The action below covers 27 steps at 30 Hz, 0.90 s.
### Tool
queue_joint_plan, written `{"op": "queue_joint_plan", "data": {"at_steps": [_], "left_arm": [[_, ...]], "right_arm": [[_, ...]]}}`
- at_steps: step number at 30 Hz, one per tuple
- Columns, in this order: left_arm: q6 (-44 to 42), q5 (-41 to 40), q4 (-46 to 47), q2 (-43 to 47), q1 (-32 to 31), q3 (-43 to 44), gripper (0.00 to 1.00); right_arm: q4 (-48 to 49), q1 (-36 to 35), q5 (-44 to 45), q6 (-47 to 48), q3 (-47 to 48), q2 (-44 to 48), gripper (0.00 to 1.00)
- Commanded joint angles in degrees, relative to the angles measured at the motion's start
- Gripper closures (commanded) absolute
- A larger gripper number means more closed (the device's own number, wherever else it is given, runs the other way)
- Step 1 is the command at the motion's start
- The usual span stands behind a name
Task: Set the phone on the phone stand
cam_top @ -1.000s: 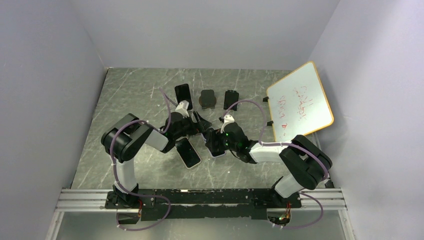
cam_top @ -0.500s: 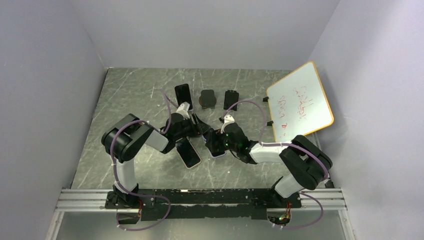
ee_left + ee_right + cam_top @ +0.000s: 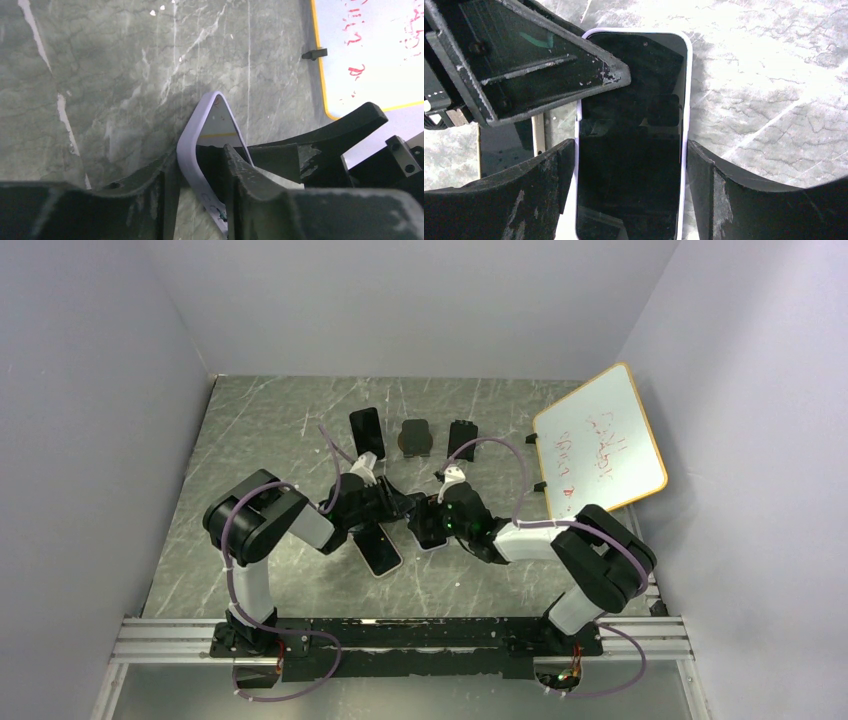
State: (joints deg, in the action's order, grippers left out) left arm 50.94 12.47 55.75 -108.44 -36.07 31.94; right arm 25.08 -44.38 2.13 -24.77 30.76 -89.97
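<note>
The phone (image 3: 631, 100), with a dark screen and a pale lilac case, hangs between both grippers at mid-table (image 3: 428, 536). My right gripper (image 3: 630, 145) is shut across its width, a finger on each long side. My left gripper (image 3: 197, 155) has drawn in on the two faces at the phone's (image 3: 212, 120) far end, with one finger against the case. In the top view the left gripper (image 3: 405, 508) meets the right gripper (image 3: 425, 525) head on. Two dark phone stands (image 3: 415, 437) (image 3: 462, 438) sit at the back of the table, apart from both arms.
A second phone (image 3: 381, 552) lies flat just in front of the left gripper. Another dark phone (image 3: 367, 430) stands upright at the back left of the stands. A whiteboard (image 3: 600, 440) leans against the right wall. Grey walls close in three sides.
The left gripper has slid a little toward the front, and its jaws have narrowed round the phone's end. The right gripper kept its hold and barely moved.
</note>
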Motion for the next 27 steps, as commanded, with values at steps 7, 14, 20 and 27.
{"op": "queue_joint_plan", "data": {"at_steps": [7, 14, 20, 27], "left_arm": [[-0.45, 2.84, 1.38, -1.15, -0.58, 0.48, 0.95], [-3.01, 6.28, 3.67, -0.31, -0.07, 2.12, 0.95], [-5.78, 15.62, 9.40, 0.76, 1.61, 3.63, 0.95], [-9.25, 25.56, 9.17, 2.87, 3.71, 6.01, 0.95]], "right_arm": [[-2.57, -0.36, -0.28, 0.71, -0.30, -1.71, 0.28], [-2.70, -0.33, -1.90, 5.19, 0.60, 0.52, 0.02], [-4.84, 2.74, -8.68, 10.53, 1.76, 7.62, 0.00], [0.55, 20.48, -27.84, 7.34, -3.18, 19.62, 0.01]]}}
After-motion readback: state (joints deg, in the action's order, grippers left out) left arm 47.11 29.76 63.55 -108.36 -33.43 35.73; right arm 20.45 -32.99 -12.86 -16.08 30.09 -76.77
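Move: The phone lies almost flat between the right hand's fingers, its middle about 1 cm back of and 1 cm below that hand. From the left hand, whose open fingers straddle its far left corner, its middle is some 5 cm back, 3 cm right and 1 cm lower. The middle stand is roughly 14 cm straight ahead of the left hand; the cream-edged phone lies about 12 cm back and 8 cm left of the left hand, 2 cm lower. Upward with the pinched phone: the left fingers first shut on its far left corner, then the hand rises about 5.5 cm, drifting 2.5 cm right, its fingers tipping up and turning some 15 degrees clockwise. Once that grip is made, the right fingers open wide, let go of the phone's long edges and back off, up about 6 cm and to the right, slightly forward. ##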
